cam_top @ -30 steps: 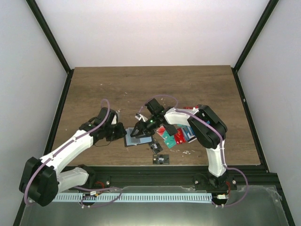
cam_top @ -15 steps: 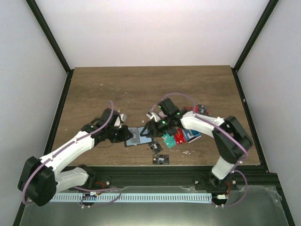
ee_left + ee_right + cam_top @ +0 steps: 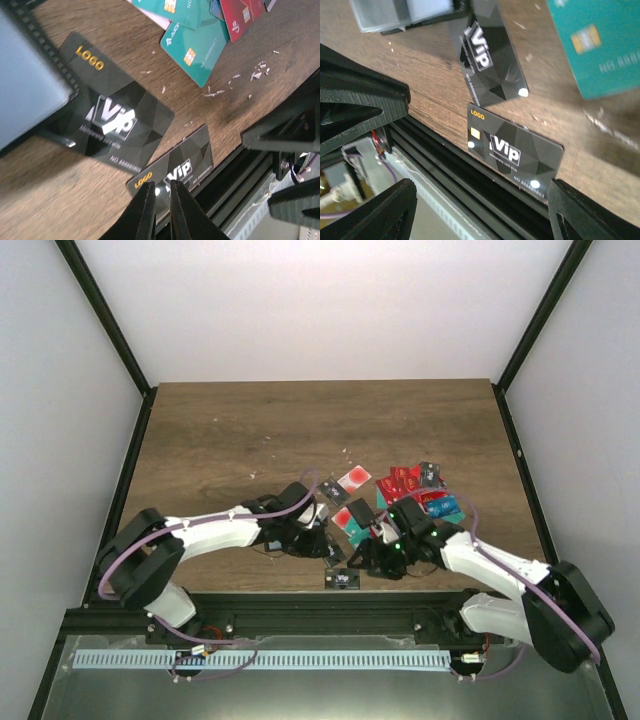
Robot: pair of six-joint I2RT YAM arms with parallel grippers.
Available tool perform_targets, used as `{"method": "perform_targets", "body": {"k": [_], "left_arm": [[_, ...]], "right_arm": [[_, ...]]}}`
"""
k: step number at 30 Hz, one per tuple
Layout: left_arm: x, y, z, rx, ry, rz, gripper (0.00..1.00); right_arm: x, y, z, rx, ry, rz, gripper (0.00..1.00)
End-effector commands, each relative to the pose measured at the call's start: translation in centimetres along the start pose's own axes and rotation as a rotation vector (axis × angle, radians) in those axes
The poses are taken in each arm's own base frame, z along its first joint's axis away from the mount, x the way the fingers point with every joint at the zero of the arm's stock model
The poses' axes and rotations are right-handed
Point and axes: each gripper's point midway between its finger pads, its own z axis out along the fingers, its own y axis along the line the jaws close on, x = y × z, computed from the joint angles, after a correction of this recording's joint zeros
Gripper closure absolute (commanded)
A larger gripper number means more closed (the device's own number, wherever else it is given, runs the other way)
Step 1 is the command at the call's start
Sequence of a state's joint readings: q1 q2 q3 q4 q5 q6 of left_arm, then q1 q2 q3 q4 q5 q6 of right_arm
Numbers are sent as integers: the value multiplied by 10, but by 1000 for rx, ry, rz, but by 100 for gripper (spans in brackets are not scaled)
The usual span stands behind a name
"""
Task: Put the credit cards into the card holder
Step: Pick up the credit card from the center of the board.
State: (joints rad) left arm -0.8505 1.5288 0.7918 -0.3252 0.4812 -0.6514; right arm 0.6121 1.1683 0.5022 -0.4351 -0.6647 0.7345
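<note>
The card holder (image 3: pixel 27 87) lies open with its light blue-grey inside up, its black edge resting on one black VIP card (image 3: pixel 112 120). A second black VIP card (image 3: pixel 514 150) lies at the table's front edge. My left gripper (image 3: pixel 160 189) is shut just above that card, with nothing between its fingers. My right gripper (image 3: pixel 480 210) stands open over the same card (image 3: pixel 342 580), one finger on either side of it and clear of it. Teal and red credit cards (image 3: pixel 405 495) lie heaped to the right.
The black frame rail (image 3: pixel 470 185) runs right along the table's front edge below the card. The two grippers (image 3: pixel 345 555) are close together there. A white card with a red circle (image 3: pixel 352 480) lies behind them. White crumbs (image 3: pixel 255 75) dot the wood.
The left arm has swung right, across the holder, to the front-edge card. The right arm has pulled back from the holder to the near edge, and its jaws have widened.
</note>
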Motion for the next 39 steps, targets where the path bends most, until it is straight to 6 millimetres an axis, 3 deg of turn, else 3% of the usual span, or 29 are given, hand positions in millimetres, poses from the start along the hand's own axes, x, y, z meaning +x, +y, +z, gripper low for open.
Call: {"method": "perform_targets", "body": {"k": [1, 9, 20, 26, 33, 39], "left_arm": [[-11, -16, 14, 33, 17, 71, 88], [-13, -25, 32, 41, 66, 114, 88], [-13, -37, 67, 49, 130, 161, 88], [7, -24, 87, 16, 181, 145, 89], [26, -12, 86, 6, 190, 119, 89], [26, -11, 83, -1, 180, 117, 89]], "right_arm": [[19, -8, 1, -52, -3, 148, 26], [49, -14, 12, -101, 12, 226, 26], [49, -29, 25, -139, -56, 337, 26], [49, -39, 28, -159, -86, 374, 26], [43, -42, 32, -183, -122, 385, 27], [39, -39, 40, -185, -105, 372, 31]]}}
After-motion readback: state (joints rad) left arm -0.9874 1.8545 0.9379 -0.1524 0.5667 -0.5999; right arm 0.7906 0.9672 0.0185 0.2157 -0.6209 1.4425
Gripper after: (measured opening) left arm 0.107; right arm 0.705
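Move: The black VIP card at the table's front edge lies about 4 cm back, 5 cm left and 5 cm below the right hand, and some 6 cm back, 5 cm right and 4 cm below the left. A second black card lies roughly level with the left hand, 3 cm to its right. The teal card is about 6 cm ahead of the right hand and 1 cm left. Right hand, open, backs 5 cm and sinks to the card's right; left, near shut, goes right, down onto it. ##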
